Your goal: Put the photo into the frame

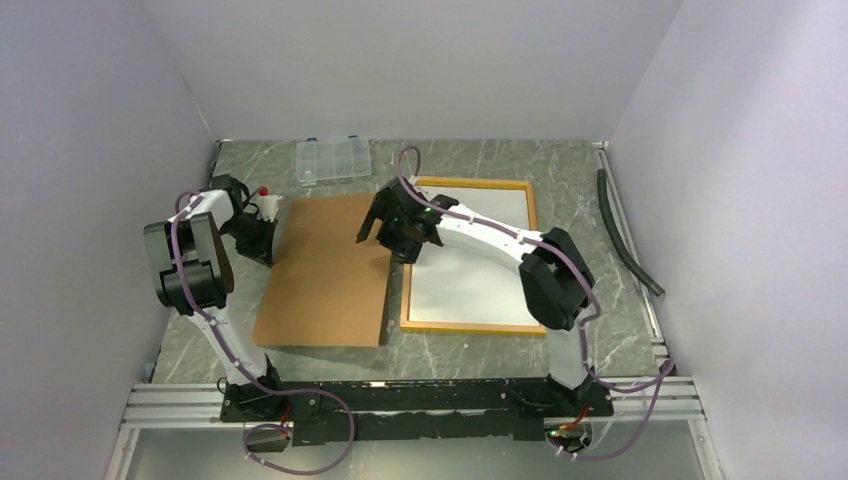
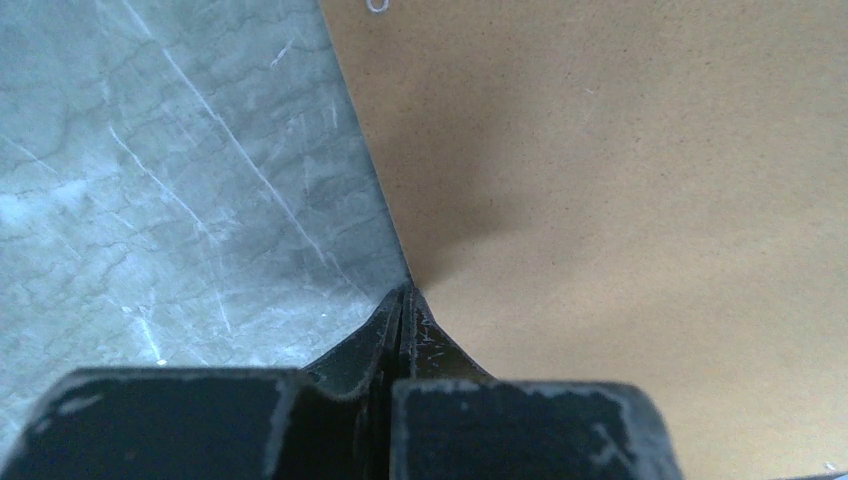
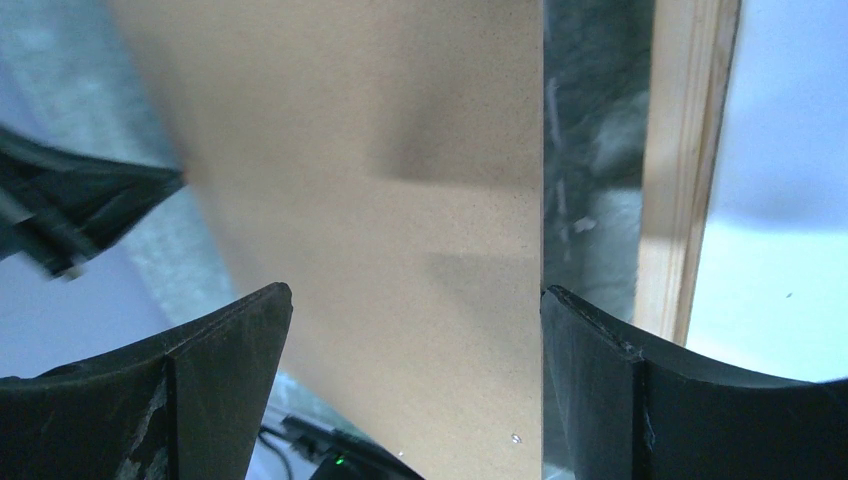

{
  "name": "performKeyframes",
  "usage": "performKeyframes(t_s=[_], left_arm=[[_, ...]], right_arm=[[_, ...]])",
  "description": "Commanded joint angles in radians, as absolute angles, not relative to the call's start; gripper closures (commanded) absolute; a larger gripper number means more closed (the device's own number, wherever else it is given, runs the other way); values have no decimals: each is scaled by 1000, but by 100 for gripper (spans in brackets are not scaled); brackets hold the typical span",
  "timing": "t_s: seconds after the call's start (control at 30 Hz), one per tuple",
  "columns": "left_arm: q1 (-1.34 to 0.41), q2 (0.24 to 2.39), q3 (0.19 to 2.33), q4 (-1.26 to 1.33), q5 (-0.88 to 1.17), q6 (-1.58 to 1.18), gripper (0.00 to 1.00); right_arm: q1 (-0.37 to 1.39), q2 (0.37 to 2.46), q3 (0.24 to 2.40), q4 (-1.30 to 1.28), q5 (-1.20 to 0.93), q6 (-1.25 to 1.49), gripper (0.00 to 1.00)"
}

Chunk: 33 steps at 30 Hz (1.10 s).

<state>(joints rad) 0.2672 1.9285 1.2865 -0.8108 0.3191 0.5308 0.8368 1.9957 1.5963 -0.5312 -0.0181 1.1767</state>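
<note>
The frame [image 1: 411, 262], with a thin yellow-orange border, lies flat at centre right, and its inside shows plain white. Its wooden edge [image 3: 682, 170] is visible in the right wrist view. No building print is visible, so the photo is hidden or out of view. A plain brown backing board [image 1: 325, 270] lies left of the frame. My left gripper [image 2: 405, 292] is shut, tips pressed together right at the board's left edge [image 2: 365, 160]; I cannot tell whether the edge is pinched. My right gripper [image 3: 415, 300] hangs open over the board's right edge [image 3: 541, 150], nothing between its fingers.
A small clear plastic compartment box [image 1: 333, 159] sits at the back, behind the board. A dark hose [image 1: 625, 235] runs along the right wall. Grey walls close in on three sides, and a narrow strip of marble table [image 3: 590, 150] separates board and frame.
</note>
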Motion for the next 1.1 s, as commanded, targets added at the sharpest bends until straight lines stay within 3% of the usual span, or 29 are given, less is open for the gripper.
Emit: performKeyframes(t_s=[0.0,0.43,1.07], left_arm=[[175,2027,1233,-825,380,540,97],[-34,2082,1280,-848,381,498,97],[-7,1967,1346,-933,433,460,97]], right_arm=[[868,1883,1561,-296,-85,1262,3],[782,1709,1280,-223,-65,1312,2],[631,1683,1042,-198,-165,1187,2]])
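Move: The frame's middle lies about 21 cm right of the right hand, 3 cm farther out and 9 below; its left bar is only 5 cm right, 4 cm ahead. The brown board, already between the hands, has its middle about 16 cm to the right hand's left, level fore and aft, 5 cm lower; the clear box is 28 cm ahead, 13 cm left. From the left hand, at the board's left edge, the frame's middle is 50 cm right, 1 cm ahead, near table level. Left fingertips keep pushing the board's edge, about 10 cm right, while the open right hand rises, accompanies, then sinks. ##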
